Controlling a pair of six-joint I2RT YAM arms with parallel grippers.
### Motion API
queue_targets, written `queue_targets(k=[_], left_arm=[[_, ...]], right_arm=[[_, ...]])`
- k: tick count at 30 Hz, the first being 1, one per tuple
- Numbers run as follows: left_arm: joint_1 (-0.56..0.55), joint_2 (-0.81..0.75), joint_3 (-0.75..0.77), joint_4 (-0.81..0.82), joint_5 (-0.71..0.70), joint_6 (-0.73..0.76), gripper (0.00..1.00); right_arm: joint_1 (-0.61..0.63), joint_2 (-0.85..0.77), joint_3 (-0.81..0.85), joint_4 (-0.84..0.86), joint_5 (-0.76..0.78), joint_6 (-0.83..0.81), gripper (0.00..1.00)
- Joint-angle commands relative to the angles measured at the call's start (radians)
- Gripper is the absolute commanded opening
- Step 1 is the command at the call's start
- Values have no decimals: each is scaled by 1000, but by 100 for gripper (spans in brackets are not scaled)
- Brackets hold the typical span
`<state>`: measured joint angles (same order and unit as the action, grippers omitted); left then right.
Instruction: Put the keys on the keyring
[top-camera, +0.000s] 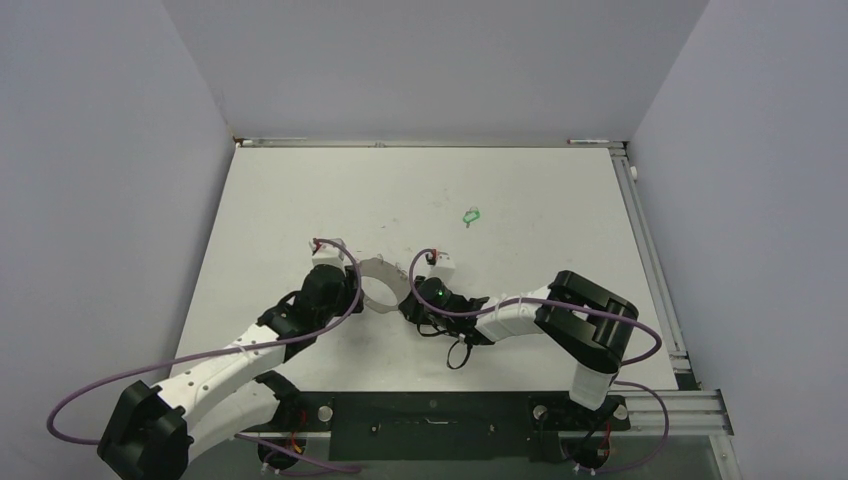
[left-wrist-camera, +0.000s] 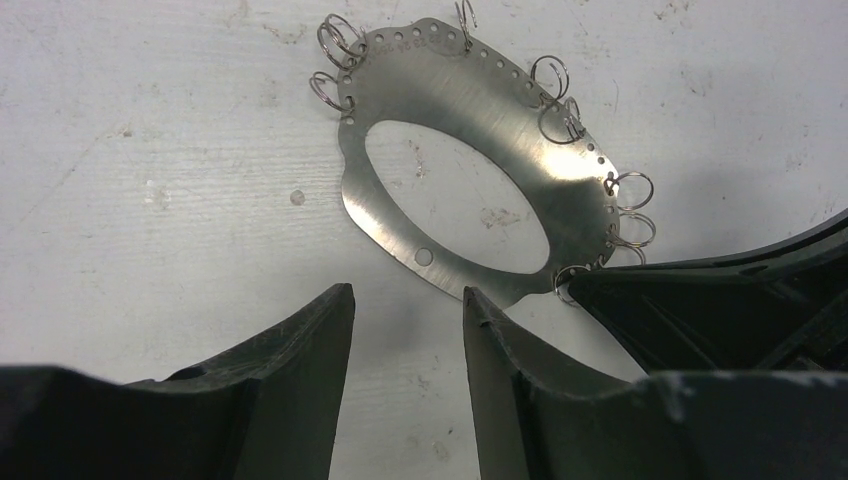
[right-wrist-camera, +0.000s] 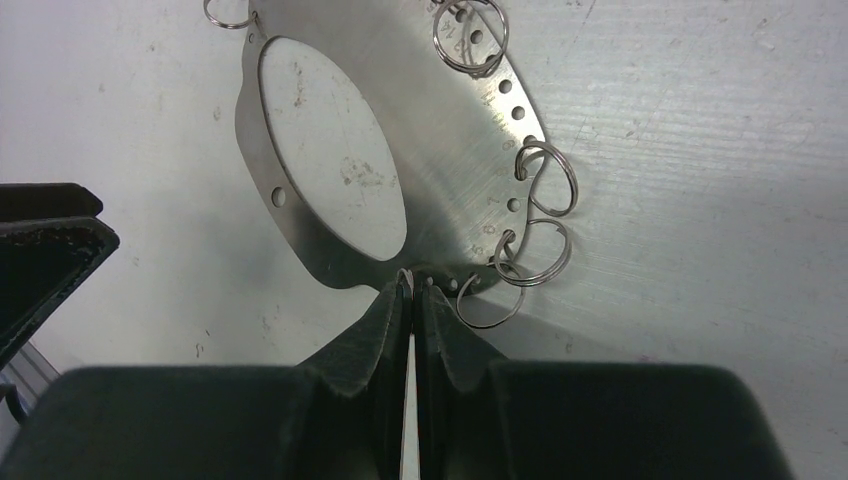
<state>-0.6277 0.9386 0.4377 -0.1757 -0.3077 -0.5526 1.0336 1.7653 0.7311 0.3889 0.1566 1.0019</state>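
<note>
The keyring (top-camera: 381, 270), a flat grey metal ring with small wire loops along its rim, lies on the white table between my two grippers. My right gripper (right-wrist-camera: 411, 280) is shut at the keyring's (right-wrist-camera: 440, 130) near rim, where a thin wire loop shows between its tips. My left gripper (left-wrist-camera: 408, 296) stands open with only bare table between its fingers; its right fingertip (left-wrist-camera: 478, 300) is still clear of the keyring (left-wrist-camera: 480, 100). The keys, one tiny green piece (top-camera: 471, 214), lie alone farther back to the right, away from both grippers.
Grey walls close the table on the left, back and right. A metal rail (top-camera: 655, 270) runs along the right edge. Purple cables (top-camera: 230, 355) trail from both arms. The right arm's dark finger (left-wrist-camera: 700, 310) crosses the left wrist view.
</note>
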Motion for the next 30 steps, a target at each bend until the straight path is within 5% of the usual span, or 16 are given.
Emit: queue_targets(k=[1,20,30], left_arm=[[-6,-30,-7,57,41,19,41],[-42,-120,-66,263,339,23,42],[-47,-114,-44,317,410,30,66]], right_arm=[[-6,-43,9,-2,19,-79,5],[-16,-331,-169,126,-78,-350,5],[-23,-506,-196,94,8,-491,5]])
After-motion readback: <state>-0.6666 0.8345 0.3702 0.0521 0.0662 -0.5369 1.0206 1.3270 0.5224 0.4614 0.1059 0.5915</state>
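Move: The metal plate with wire rings has its middle about 4 cm ahead, 4 cm right and 6 cm below the open left hand. From the right hand, already shut on the ring or rim at the plate's near-right corner, that middle is roughly 4 cm ahead, 5 cm left and at nearly fingertip height. The green clip lies alone, some 22 cm ahead and 15 cm to the right of the right hand. Upward, slowly at first and then faster, the right hand lifts about 9 cm, drifting right some 4 cm and tipping its fingers up roughly 25 degrees while keeping its pinch on the plate's corner. The left hand swings about 7 cm right towards the right hand and the rising plate, climbing 4 cm and easing back, rolling its left side down and turning some 20 degrees clockwise; its fingers open wider near the end. ##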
